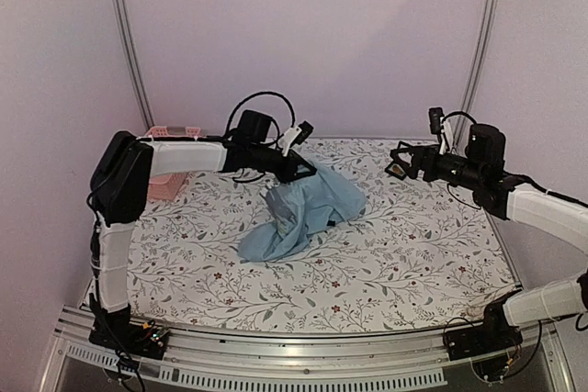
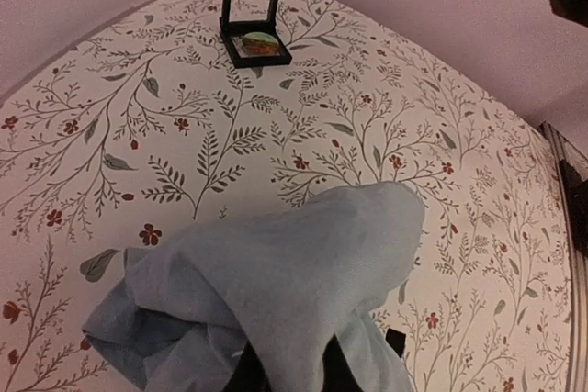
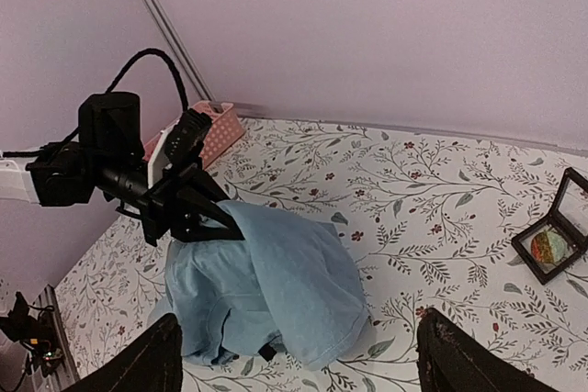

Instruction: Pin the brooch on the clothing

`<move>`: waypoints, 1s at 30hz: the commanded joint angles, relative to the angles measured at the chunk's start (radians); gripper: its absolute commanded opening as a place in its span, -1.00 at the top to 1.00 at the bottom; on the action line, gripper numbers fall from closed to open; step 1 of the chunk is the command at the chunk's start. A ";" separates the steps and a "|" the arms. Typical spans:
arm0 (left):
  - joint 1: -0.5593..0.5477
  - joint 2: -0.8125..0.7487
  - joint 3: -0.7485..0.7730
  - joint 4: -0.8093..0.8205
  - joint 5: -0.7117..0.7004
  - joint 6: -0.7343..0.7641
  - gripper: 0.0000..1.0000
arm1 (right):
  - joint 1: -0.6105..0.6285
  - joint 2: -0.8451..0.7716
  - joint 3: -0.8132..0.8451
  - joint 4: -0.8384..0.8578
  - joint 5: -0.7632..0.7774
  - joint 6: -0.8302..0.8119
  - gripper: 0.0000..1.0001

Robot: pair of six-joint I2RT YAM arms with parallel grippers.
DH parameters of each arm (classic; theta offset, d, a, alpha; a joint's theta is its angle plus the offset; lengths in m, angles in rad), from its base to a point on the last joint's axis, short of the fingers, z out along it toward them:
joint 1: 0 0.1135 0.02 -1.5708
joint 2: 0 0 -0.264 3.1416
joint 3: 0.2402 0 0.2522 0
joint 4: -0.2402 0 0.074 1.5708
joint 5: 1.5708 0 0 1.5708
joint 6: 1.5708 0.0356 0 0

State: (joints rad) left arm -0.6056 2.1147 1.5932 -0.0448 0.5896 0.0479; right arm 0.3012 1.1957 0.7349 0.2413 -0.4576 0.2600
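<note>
The clothing is a light blue T-shirt, bunched on the floral cloth with its print hidden. My left gripper is shut on a fold of it and holds that part up off the table. In the left wrist view the fabric drapes over the gripper and hides its tips. The brooch, small and orange-green, lies in an open black case at the far right of the table. My right gripper hovers open high above the table, looking toward the shirt, with the brooch at its right.
A pink basket stands at the back left corner. Walls and metal posts close in the back and sides. The left arm reaches across the middle.
</note>
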 commanded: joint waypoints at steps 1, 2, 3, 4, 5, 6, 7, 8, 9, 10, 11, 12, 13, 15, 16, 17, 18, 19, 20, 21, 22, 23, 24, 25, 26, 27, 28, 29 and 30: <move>-0.017 0.117 0.206 0.136 -0.120 -0.214 1.00 | 0.082 0.067 0.096 -0.176 0.138 -0.054 -0.69; -0.018 0.150 0.240 0.164 -0.148 -0.250 1.00 | 0.104 0.076 0.110 -0.202 0.170 -0.060 -0.68; -0.019 0.187 0.282 0.177 -0.156 -0.268 1.00 | 0.129 0.086 0.119 -0.223 0.213 -0.068 -0.68; -0.023 0.226 0.331 0.178 -0.149 -0.281 0.99 | 0.155 0.094 0.123 -0.237 0.238 -0.073 -0.67; -0.027 0.271 0.379 0.172 -0.140 -0.291 0.86 | 0.177 0.097 0.125 -0.239 0.253 -0.079 -0.66; -0.029 0.311 0.424 0.165 -0.133 -0.299 0.73 | 0.201 0.099 0.123 -0.239 0.257 -0.085 -0.66; -0.033 0.343 0.453 0.165 -0.119 -0.305 0.59 | 0.221 0.099 0.120 -0.230 0.250 -0.091 -0.66; -0.031 0.366 0.462 0.175 -0.102 -0.309 0.34 | 0.242 0.100 0.116 -0.216 0.240 -0.097 -0.65; -0.026 0.370 0.457 0.182 -0.102 -0.313 -0.11 | 0.266 0.103 0.114 -0.203 0.234 -0.098 -0.63; -0.019 0.356 0.441 0.187 -0.106 -0.317 -0.39 | 0.290 0.108 0.113 -0.185 0.235 -0.097 -0.62; -0.006 0.322 0.407 0.197 -0.113 -0.318 -0.62 | 0.322 0.126 0.115 -0.166 0.245 -0.091 -0.59; 0.008 0.277 0.327 0.227 -0.125 -0.317 -0.74 | 0.372 0.147 0.121 -0.148 0.260 -0.089 -0.58; 0.028 0.211 0.246 0.291 -0.145 -0.318 -0.82 | 0.414 0.168 0.132 -0.140 0.286 -0.091 -0.57; 0.068 0.069 0.070 0.380 -0.213 -0.312 -0.89 | 0.498 0.256 0.181 -0.148 0.348 -0.105 -0.53; 0.089 -0.004 -0.010 0.400 -0.252 -0.300 -0.91 | 0.536 0.312 0.218 -0.162 0.371 -0.111 -0.48; 0.107 -0.068 -0.074 0.402 -0.301 -0.282 -0.92 | 0.567 0.357 0.260 -0.182 0.381 -0.115 -0.43; 0.120 -0.136 -0.131 0.394 -0.353 -0.252 -0.93 | 0.594 0.436 0.303 -0.205 0.392 -0.118 -0.36; 0.127 -0.196 -0.186 0.388 -0.405 -0.221 -0.96 | 0.619 0.501 0.357 -0.235 0.406 -0.119 -0.30; 0.131 -0.252 -0.239 0.386 -0.459 -0.191 -0.98 | 0.640 0.550 0.412 -0.267 0.419 -0.120 -0.25; 0.132 -0.304 -0.295 0.390 -0.503 -0.171 -0.99 | 0.661 0.628 0.468 -0.317 0.448 -0.124 -0.20; 0.135 -0.347 -0.348 0.398 -0.535 -0.158 -0.99 | 0.677 0.674 0.526 -0.351 0.490 -0.123 -0.15; 0.138 -0.388 -0.395 0.403 -0.555 -0.154 -0.99 | 0.689 0.732 0.581 -0.387 0.514 -0.122 -0.10; 0.144 -0.419 -0.439 0.404 -0.576 -0.159 -0.99 | 0.696 0.775 0.638 -0.424 0.541 -0.124 -0.04; 0.151 -0.445 -0.472 0.401 -0.585 -0.169 -0.99 | 0.699 0.841 0.687 -0.465 0.567 -0.116 0.01; 0.155 -0.467 -0.513 0.394 -0.586 -0.178 -0.99 | 0.699 0.889 0.748 -0.503 0.591 -0.106 0.06; 0.159 -0.485 -0.539 0.387 -0.614 -0.186 -0.99 | 0.699 0.921 0.785 -0.535 0.620 -0.100 0.08; 0.160 -0.501 -0.562 0.386 -0.623 -0.189 -0.99 | 0.699 0.963 0.811 -0.561 0.648 -0.087 0.09; 0.159 -0.516 -0.585 0.387 -0.625 -0.191 -0.99 | 0.699 0.983 0.835 -0.584 0.673 -0.081 0.11; 0.160 -0.530 -0.602 0.386 -0.624 -0.195 -0.99 | 0.699 1.006 0.854 -0.609 0.692 -0.077 0.12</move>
State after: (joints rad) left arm -0.4427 1.5890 1.0882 0.3698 0.0387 -0.1501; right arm 1.0080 2.1155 1.5002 -0.1905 0.0803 0.1524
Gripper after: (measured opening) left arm 0.996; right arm 0.451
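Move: The left gripper still holds the clothing. The open table it is laid on is about 10 cm ahead, 7 cm right and 14 cm below, with the brooch box 13 cm ahead and 28 cm right, and the basket 13 cm ahead and 36 cm left. From the right gripper, the clothing's near end is some 30 cm left, 4 cm back and 23 cm below; the brooch box is 20 cm ahead and 4 cm right. Carry the held clothing forward and a little right, about 8 cm, dipping briefly, then open the left fingers wide to let go and swing left and up towards the basket side, turning counter-clockwise. Meanwhile sweep the right gripper left nearly 30 cm and down to the clothing's near end, tipping its fingers down and half closing them. ##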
